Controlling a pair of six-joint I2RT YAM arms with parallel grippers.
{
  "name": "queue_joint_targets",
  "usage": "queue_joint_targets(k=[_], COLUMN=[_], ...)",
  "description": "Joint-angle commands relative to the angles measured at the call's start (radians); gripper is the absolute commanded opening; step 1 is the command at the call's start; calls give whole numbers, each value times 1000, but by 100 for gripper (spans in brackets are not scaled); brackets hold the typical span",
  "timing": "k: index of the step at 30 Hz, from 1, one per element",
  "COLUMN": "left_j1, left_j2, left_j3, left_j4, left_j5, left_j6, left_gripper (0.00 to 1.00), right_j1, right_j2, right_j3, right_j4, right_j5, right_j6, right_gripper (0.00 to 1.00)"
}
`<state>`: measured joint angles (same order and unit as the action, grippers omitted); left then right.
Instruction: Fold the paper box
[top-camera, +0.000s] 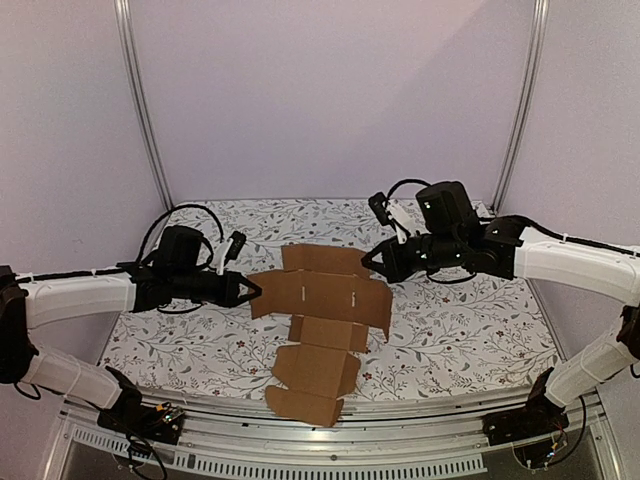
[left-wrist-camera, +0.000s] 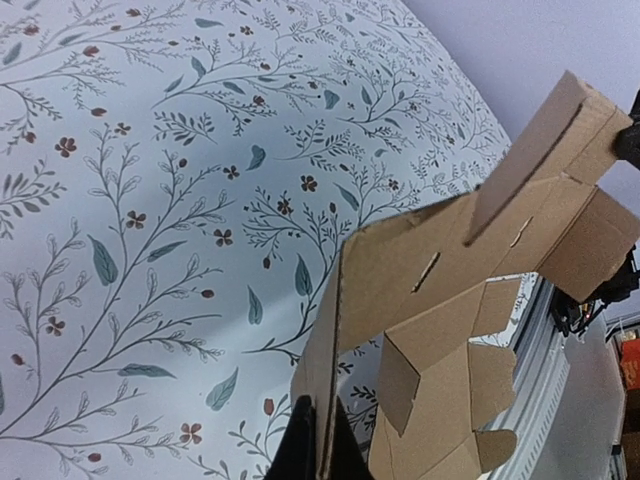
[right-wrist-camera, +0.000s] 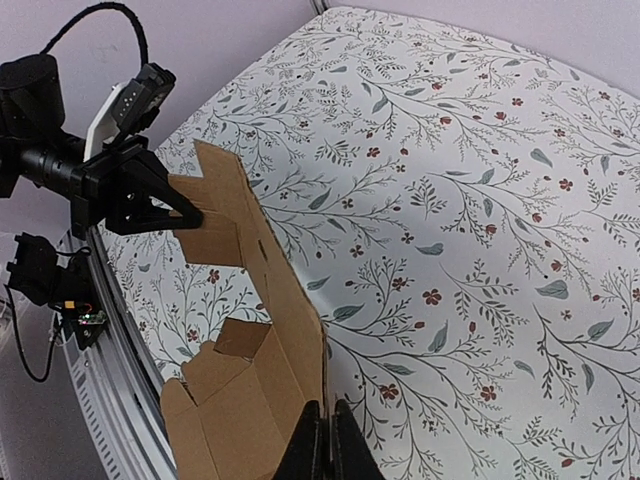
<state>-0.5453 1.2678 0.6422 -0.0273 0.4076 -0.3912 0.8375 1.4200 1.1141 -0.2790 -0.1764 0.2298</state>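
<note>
The paper box (top-camera: 318, 330) is a flat brown die-cut sheet, held up off the floral table between both arms. Its near flaps hang down toward the front edge. My left gripper (top-camera: 250, 290) is shut on the sheet's left flap. In the left wrist view the black fingertips (left-wrist-camera: 300, 445) pinch the cardboard edge (left-wrist-camera: 335, 340), with the rest of the sheet stretching away to the right. My right gripper (top-camera: 373, 260) is shut on the sheet's right edge. The right wrist view shows its fingers (right-wrist-camera: 308, 445) clamping the thin cardboard (right-wrist-camera: 270, 290).
A floral cloth (top-camera: 450, 320) covers the table. A metal rail (top-camera: 400, 425) runs along the front edge. Plain walls and two upright metal posts (top-camera: 145, 110) stand behind. The left arm appears in the right wrist view at the far flap (right-wrist-camera: 110, 185).
</note>
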Motion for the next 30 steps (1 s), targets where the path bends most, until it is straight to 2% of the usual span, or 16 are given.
queue_joint_targets(k=[1, 4, 7, 10, 15, 19, 22, 30], left_j1=[-11, -22, -47, -72, -97, -131, -158, -239], left_j2=[-22, -31, -35, -34, -27, -3, 27, 103], left_j3=[23, 27, 31, 37, 57, 93, 125, 234], left_j4=[-31, -44, -50, -56, -66, -104, -129, -208], left_j5=[-48, -74, -118, -168, -220, -251, -273, -351], left_j6=[12, 28, 62, 89, 143, 196, 234, 348], left_gripper=[0, 0, 0, 0, 0, 0, 0, 0], right_j1=[-1, -3, -20, -46, -65, -82, -109, -172], right_j2=[1, -4, -10, -21, -18, -5, 15, 143], right_j3=[-7, -5, 3, 23, 124, 167, 211, 385], right_j4=[18, 17, -3, -38, -162, -199, -234, -410], right_j5=[54, 77, 75, 72, 64, 41, 20, -74], right_j6=[21, 22, 4, -41, -211, -388, -430, -555], right_gripper=[8, 21, 41, 52, 71, 83, 97, 98])
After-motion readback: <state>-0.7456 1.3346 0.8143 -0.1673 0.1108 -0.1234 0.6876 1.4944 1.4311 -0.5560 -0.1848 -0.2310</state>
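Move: Pinching the corner at the right of the paper box's middle panel, the right hand has that panel's centre about 8 cm to its left, 4 cm back and 5 cm below; the right end panel hangs 5 cm back, 1 cm right and some 7 cm lower. The tail panels trail about 14 cm back, 11 cm left, 16 cm below. From the left hand, pinching the left end, the middle panel lies 14 cm right, 4 cm back, 3 cm higher. Opening wide, the right fingers let go of the box; the hand eases forward and to its right at level height, then climbs away while still going forward, ending some 5.5 cm forward and up, tilted about 20 degrees. The left fingers keep their pinch, and late on that hand carries its end about 3.5 cm right and slightly up, tilting over as it goes. ##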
